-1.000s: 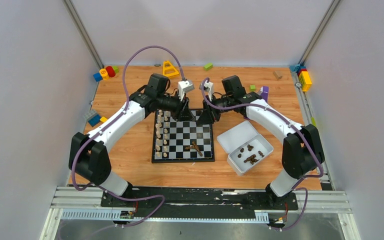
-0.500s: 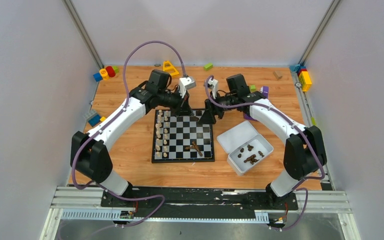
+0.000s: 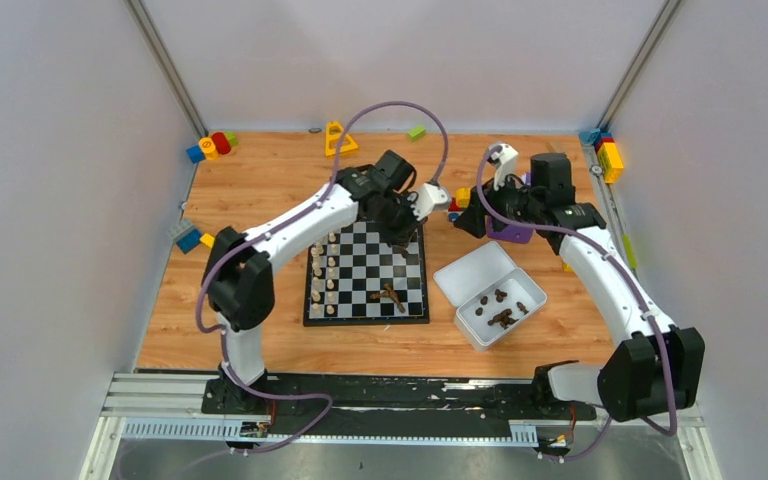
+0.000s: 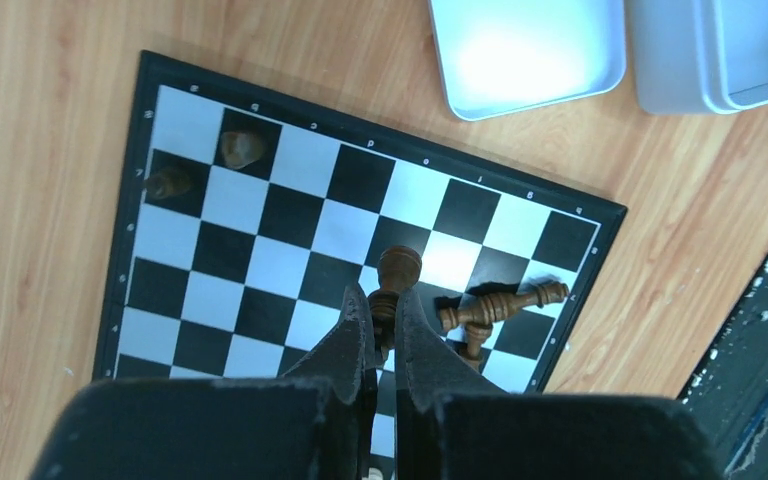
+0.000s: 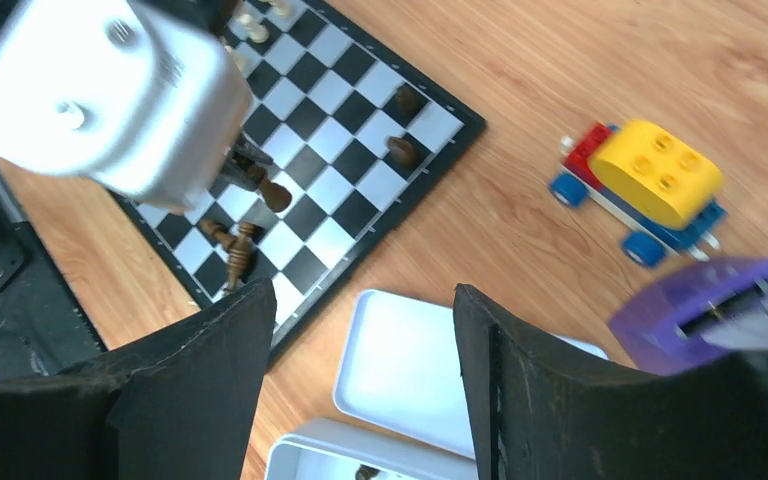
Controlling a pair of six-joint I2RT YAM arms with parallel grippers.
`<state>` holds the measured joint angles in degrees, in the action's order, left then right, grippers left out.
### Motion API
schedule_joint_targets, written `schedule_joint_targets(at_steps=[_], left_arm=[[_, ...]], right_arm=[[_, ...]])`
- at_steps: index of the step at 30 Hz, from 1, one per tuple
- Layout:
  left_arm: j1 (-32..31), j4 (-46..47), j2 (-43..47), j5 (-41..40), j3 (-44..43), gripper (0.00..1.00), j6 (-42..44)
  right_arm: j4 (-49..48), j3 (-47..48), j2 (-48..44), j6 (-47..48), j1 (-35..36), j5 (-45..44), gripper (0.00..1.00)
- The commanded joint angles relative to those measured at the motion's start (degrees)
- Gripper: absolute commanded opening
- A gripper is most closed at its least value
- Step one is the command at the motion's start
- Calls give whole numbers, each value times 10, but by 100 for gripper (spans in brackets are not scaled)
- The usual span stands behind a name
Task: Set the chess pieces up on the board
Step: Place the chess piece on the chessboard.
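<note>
The board (image 3: 367,300) lies mid-table, with cream chess pieces (image 3: 325,272) standing in its two left columns. My left gripper (image 4: 382,305) is shut on a dark brown piece (image 4: 398,268) and holds it above the board (image 4: 290,215). Two dark pieces (image 4: 243,148) stand near a board corner. A few more dark pieces (image 4: 500,305) lie crossed on the squares. My right gripper (image 5: 360,300) is open and empty, above the wood and the white lid (image 5: 410,370), right of the board (image 5: 350,110). In the top view it (image 3: 460,218) hangs right of the left gripper (image 3: 400,238).
A white tray (image 3: 520,325) holding several dark pieces sits right of the board, its lid (image 3: 475,272) beside it. A yellow toy car (image 5: 650,180) and a purple block (image 5: 720,300) lie near the right gripper. Coloured blocks (image 3: 210,146) line the far corners.
The left gripper shut on a dark piece and swung right over the board's far right part. The right gripper opened and drew away to the right, off the board.
</note>
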<state>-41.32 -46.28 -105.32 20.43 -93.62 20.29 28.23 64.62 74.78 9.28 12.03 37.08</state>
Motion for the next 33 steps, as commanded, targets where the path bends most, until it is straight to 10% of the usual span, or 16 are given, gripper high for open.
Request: schedule_joint_targets(at_steps=[1, 11, 33], left_arm=[[-40, -55, -52, -75, -68, 1, 17], [-77, -128, -173, -110, -182, 3, -4], [-93, -136, -212, -141, -214, 5, -19]], right_arm=[[2, -28, -47, -2, -45, -39, 67], [-2, -47, -77, -27, -166, -3, 66], [-1, -54, -74, -21, -171, 10, 66]])
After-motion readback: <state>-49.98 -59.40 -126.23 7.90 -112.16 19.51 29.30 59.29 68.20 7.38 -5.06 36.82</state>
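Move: The dark chess piece pinched in the left fingers goes to the board's right-edge square, fifth from the far side (e8). That square lies about 5 cm right, 2 cm back and 12 cm below the left hand. The standing knight is some 8 cm beyond the square and the two fallen dark pieces roughly 4 cm back and 5 cm left of it. From the right hand the square is about 12 cm left, 4 cm back and 19 cm below. The dark piece, still pinched in the left fingers with its base hanging down, is lowered some 8 cm towards the right-edge square. The left hand first also carries it about 3.5 cm right, then goes nearly straight down and holds there, its fingers tipping some 20 degrees nearer upright. The right hand, still open, draws about 10 cm right, away from the board, turning clockwise. ##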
